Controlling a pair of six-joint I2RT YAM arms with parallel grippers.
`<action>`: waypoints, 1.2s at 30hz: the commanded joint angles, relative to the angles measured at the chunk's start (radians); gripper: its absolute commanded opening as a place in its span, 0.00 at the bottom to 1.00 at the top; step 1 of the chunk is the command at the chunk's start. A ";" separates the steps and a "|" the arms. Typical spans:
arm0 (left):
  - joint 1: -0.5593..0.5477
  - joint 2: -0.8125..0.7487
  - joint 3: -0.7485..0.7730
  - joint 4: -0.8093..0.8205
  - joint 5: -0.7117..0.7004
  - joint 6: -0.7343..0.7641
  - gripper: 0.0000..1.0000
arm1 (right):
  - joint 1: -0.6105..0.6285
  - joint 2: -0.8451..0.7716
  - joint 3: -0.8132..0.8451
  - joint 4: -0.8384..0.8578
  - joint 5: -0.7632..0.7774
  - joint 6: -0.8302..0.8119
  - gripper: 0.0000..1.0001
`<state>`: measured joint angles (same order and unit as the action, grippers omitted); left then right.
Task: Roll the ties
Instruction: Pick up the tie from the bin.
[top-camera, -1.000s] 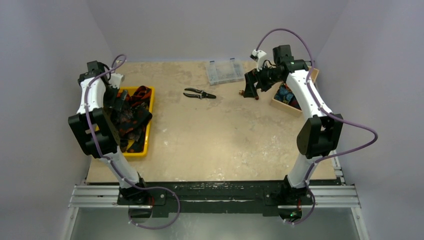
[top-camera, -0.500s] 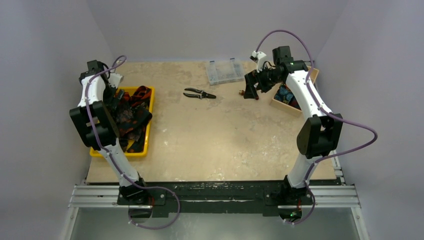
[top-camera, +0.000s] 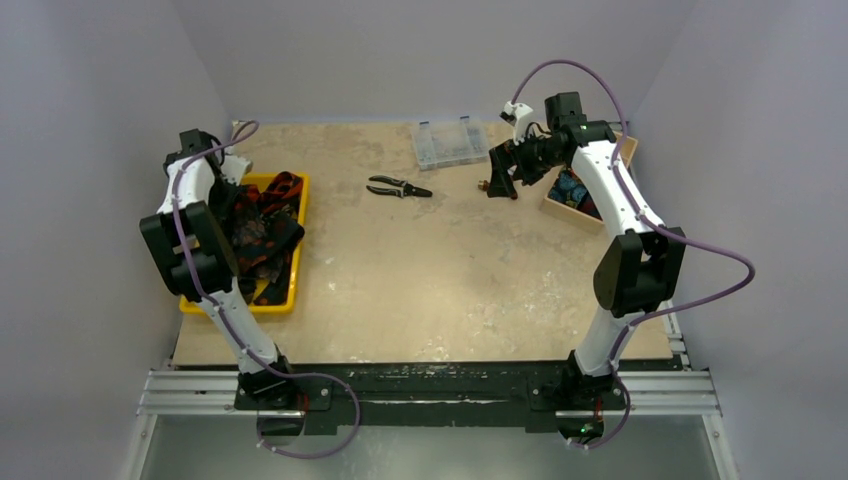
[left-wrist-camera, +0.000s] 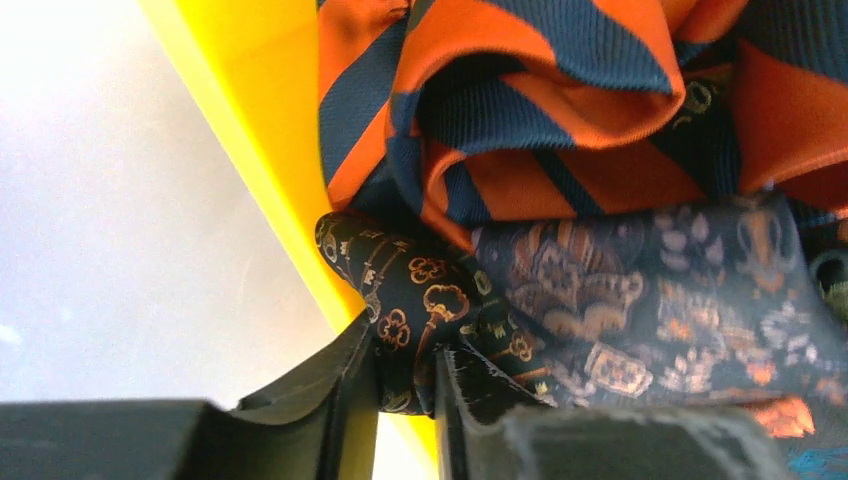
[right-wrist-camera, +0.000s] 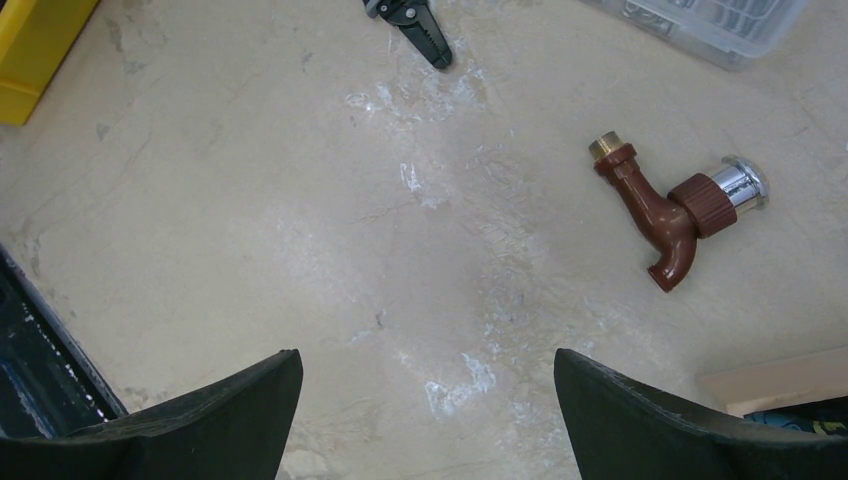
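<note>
Several ties (top-camera: 265, 228) lie heaped in a yellow bin (top-camera: 298, 262) at the table's left. My left gripper (top-camera: 234, 203) reaches down into the heap. In the left wrist view it (left-wrist-camera: 405, 385) is shut on a fold of a black tie with gold keys (left-wrist-camera: 420, 290), next to the bin's wall (left-wrist-camera: 270, 160). An orange and navy striped tie (left-wrist-camera: 560, 110) and a navy patterned tie (left-wrist-camera: 650, 290) lie behind it. My right gripper (top-camera: 498, 184) hangs open and empty over the far right of the table, and it (right-wrist-camera: 428, 370) holds nothing in the right wrist view.
Black-handled pliers (top-camera: 398, 187) lie at the far middle, with a clear plastic box (top-camera: 449, 143) behind them. A brown tap fitting (right-wrist-camera: 670, 215) lies under my right gripper. A wooden box (top-camera: 582, 198) holding dark cloth stands at the far right.
My left arm has shifted a little toward the far side over the bin, its elbow drawn back. My right arm has not moved.
</note>
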<state>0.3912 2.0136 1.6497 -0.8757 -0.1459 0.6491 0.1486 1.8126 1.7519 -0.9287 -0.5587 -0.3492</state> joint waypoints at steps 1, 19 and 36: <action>-0.004 -0.144 0.002 0.068 -0.055 0.028 0.14 | -0.002 -0.029 0.021 -0.001 0.008 0.012 0.98; -0.051 -0.316 0.450 -0.102 0.061 -0.091 0.00 | -0.002 -0.042 0.040 0.006 0.004 0.010 0.98; -0.373 -0.388 0.895 -0.043 0.141 -0.246 0.00 | -0.001 -0.058 0.046 0.020 -0.013 -0.003 0.98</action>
<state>0.1143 1.6890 2.4847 -1.0012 -0.0483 0.4618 0.1486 1.8122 1.7569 -0.9276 -0.5606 -0.3492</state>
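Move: The key-patterned tie is at the left hand's fingertips, no more than about 1 cm below, at the yellow bin's left rim. The bin's middle lies about 9 cm to the right and 8 cm back. A paisley tie is level with the hand, 8 cm right, and the orange-striped tie 5 cm ahead and 9 cm right, both a little lower. From the right hand the key-patterned tie is about 70 cm left, 3 cm back and 13 cm lower. Fast and nearly straight up, the left hand rises a little over 40 cm from the bin, its fingers first closing the last of their gap on the key-patterned tie and then keeping the pinch. The wrist swings the fingertips forward and up by about 60 degrees, and late in the climb the hand also veers to the right, in over the bin's side of the table. ##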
